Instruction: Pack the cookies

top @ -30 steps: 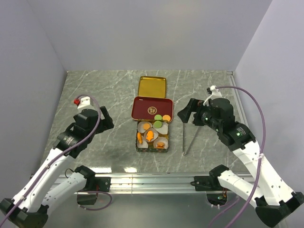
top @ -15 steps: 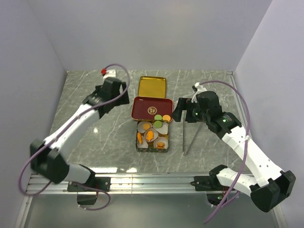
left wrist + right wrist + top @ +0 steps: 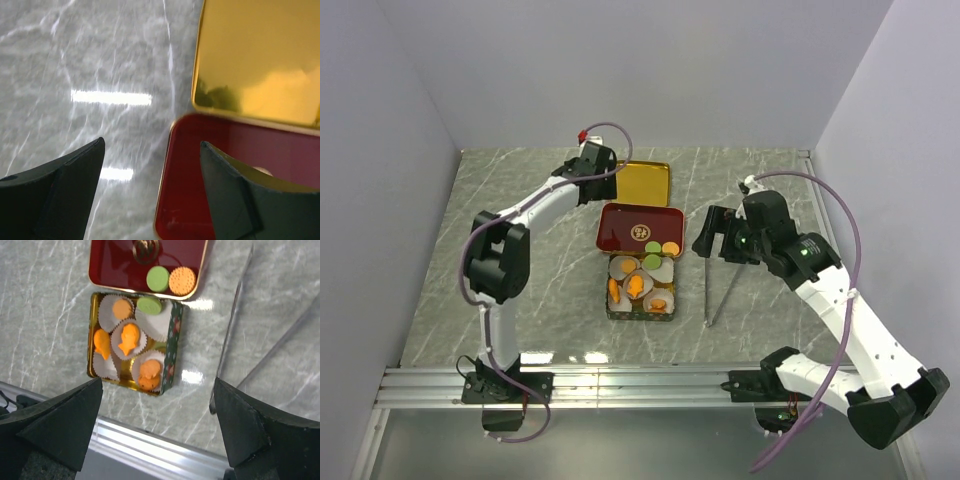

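Note:
The cookies show best in the right wrist view. A green round [image 3: 158, 278] and an orange round [image 3: 182, 281] lie on the red lid [image 3: 115, 265]. In the gold tin [image 3: 172, 347], white paper cups hold an orange round [image 3: 121, 309], a green round [image 3: 149, 305], two fish-shaped pieces [image 3: 129, 338] and another orange piece [image 3: 148, 374]. My right gripper [image 3: 158, 380] hangs open to the right of the tin, holding nothing. My left gripper [image 3: 152, 142] is open above the red lid's [image 3: 185, 200] far left corner, beside the gold tray [image 3: 260, 55].
Metal tongs [image 3: 720, 285] lie on the marble to the right of the tin [image 3: 640, 295]. The gold tray [image 3: 642, 182] lies behind the red lid [image 3: 630, 225]. Grey walls close in the left, back and right sides. A metal rail [image 3: 640, 385] runs along the near edge.
The left arm has swung from the near left out to the far middle, by the gold tray's left edge. The right arm has shifted only slightly.

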You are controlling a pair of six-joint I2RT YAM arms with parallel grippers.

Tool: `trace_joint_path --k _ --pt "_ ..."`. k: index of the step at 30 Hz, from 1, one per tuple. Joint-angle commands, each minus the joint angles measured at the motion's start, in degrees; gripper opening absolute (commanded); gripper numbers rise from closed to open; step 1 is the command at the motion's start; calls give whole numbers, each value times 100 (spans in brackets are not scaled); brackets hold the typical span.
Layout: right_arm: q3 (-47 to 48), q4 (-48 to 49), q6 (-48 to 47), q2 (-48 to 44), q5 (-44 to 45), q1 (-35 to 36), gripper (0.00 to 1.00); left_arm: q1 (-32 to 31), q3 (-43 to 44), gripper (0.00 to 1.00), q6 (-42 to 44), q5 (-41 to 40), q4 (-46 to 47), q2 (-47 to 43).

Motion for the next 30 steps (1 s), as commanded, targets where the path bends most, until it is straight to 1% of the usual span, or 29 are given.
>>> trace_joint_path --k 1,4,6,9,11,15,17,23,26,27,30 --pt "384 -442 424 -80 31 -24 98 150 590 82 140 402 495 312" --pt "568 -600 452 51 30 -16 97 168 844 79 141 631 513 690" --pt "788 -793 408 157 232 -24 97 185 950 77 132 850 548 823" --pt "1026 -908 328 394 259 -24 97 229 1047 76 62 1018 627 1060" --pt "1070 -891 346 526 207 -24 97 281 1126 76 18 1185 662 1166" --pt "1096 -873 355 667 206 -33 97 343 1731 71 -9 1299 487 1631" --pt "1088 -891 355 702 215 -33 97 413 1864 69 -61 1448 486 1746" --pt "938 -917 337 711 224 -33 97 537 2023 63 -202 1695 574 1983" --pt "947 -935 311 790 206 -33 97 554 2067 56 -211 1809 592 2089" --pt "973 -935 285 825 198 -33 97 554 2085 53 -220 1879 592 2115" --pt "1070 -952 223 1009 189 -33 96 563 2085 50 -194 1976 618 2212"
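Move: The gold lid's middle lies about 12 cm ahead of the left hand, 10 cm to its right and 9 cm below; its near left corner is closer, some 5 cm ahead and 4 cm right. The red tray is about 10 cm to that hand's right and 1 cm back; the cookie box sits some 17 cm back and 10 cm right. From the right hand, the lid is roughly 34 cm ahead, 14 cm left and 20 cm lower. The left hand closes in on the gold lid's left wall just beyond its near corner, one finger ending up over the table outside the wall and the other over the inside; contact can't be seen. It goes about 8 cm forward while sinking some 7 cm and easing right, rolling its left side down a little over 10 degrees as the wide-open fingers close to about half. ##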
